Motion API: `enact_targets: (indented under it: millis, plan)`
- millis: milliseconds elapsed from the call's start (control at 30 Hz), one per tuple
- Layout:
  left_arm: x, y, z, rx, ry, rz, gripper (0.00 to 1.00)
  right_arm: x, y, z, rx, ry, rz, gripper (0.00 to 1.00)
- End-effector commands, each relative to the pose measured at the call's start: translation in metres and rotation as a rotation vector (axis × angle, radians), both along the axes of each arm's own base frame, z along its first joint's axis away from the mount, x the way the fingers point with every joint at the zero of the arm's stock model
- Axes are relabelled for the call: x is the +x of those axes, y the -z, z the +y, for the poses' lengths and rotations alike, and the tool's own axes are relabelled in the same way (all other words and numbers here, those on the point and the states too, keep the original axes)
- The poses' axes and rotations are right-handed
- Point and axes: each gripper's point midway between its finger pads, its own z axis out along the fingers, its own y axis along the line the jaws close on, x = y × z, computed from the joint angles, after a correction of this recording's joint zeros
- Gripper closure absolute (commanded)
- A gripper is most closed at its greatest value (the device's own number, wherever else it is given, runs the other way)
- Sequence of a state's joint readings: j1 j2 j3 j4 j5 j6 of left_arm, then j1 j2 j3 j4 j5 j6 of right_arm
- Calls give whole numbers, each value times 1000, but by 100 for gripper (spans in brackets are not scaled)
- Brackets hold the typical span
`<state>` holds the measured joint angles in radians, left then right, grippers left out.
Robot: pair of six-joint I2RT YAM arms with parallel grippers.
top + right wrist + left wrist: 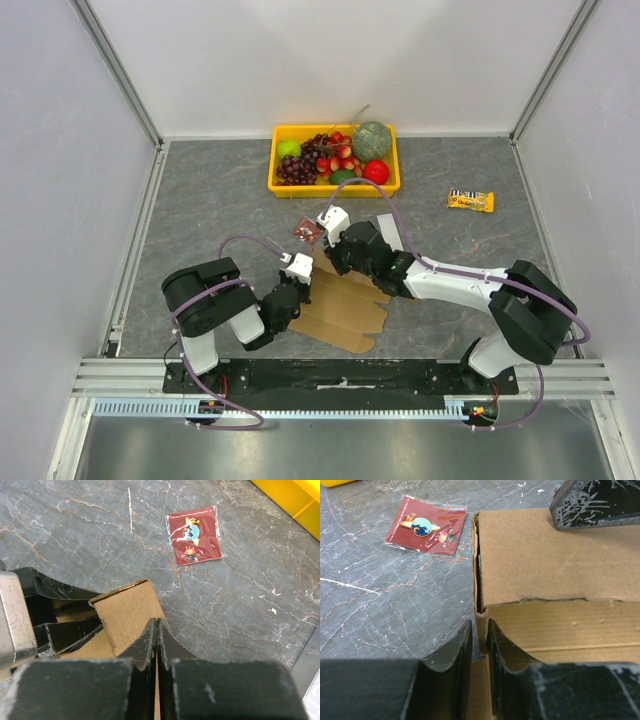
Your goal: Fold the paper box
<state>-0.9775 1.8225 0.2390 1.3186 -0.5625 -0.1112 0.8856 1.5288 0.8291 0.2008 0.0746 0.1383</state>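
The paper box (350, 310) is brown cardboard, partly raised, lying between the two arms near the table's front. In the left wrist view one wall of the paper box (545, 560) stands upright. My left gripper (479, 625) has its jaws a little apart, with the lower corner edge of that wall in the narrow gap. From above, the left gripper (297, 285) is at the sheet's left edge. My right gripper (158, 621) is shut on the edge of a raised flap of the paper box (127, 612). One of its fingers (600, 502) shows at the top of the wall.
A small red pin card (307, 232) in clear wrap lies just beyond the box. At the back stands a yellow tray (275, 165) of fruit. A yellow snack bar (470, 200) lies at the right. White walls enclose the grey table.
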Motion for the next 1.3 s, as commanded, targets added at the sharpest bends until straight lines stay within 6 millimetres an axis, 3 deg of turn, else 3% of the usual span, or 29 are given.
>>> enact_targets:
  millis: [0, 300, 600, 767, 1033, 1267]
  plan:
    - [7, -38, -13, -155, -1, -96, 75, -11, 1, 1, 0, -47, 31, 99]
    - [6, -38, -13, -156, 1, -95, 74, -18, -3, 4, 16, -87, 44, 99]
    - [6, -40, -14, -162, 5, -97, 72, -21, 6, 3, -14, -103, 65, 98]
    - [4, -44, -13, -172, 12, -97, 65, -19, 10, -2, -46, -88, 61, 98]
    - [-9, -58, -7, -218, 45, -76, 37, -15, 4, -1, -50, -89, 45, 98]
    - [-31, -63, -6, -271, 109, 7, 34, -10, 6, -5, -72, -58, 32, 97]
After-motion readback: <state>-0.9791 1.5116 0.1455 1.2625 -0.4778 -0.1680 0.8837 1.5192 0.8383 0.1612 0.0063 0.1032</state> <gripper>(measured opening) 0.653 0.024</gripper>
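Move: Just beyond the left fingertips is the left end of the paper box's raised flap, its middle some 5 cm ahead, 1 cm to the right and 3 cm up; the red packet lies about 12 cm straight ahead, 2 cm lower. From the right hand, that same flap end is level, about 4 cm to the left and 1 cm below, with the white box some 6 cm ahead, 15 cm right and 6 cm down. Lingering low with its slightly open fingers astride the cardboard at the flap's near corner, the left hand then spreads them wide and comes free, rising about 6 cm and drawing back some 2 cm, tilting about 10 degrees. The right hand's shut fingertips keep resting on the flap's top, easing about 1 cm back and turning slightly counter-clockwise. ##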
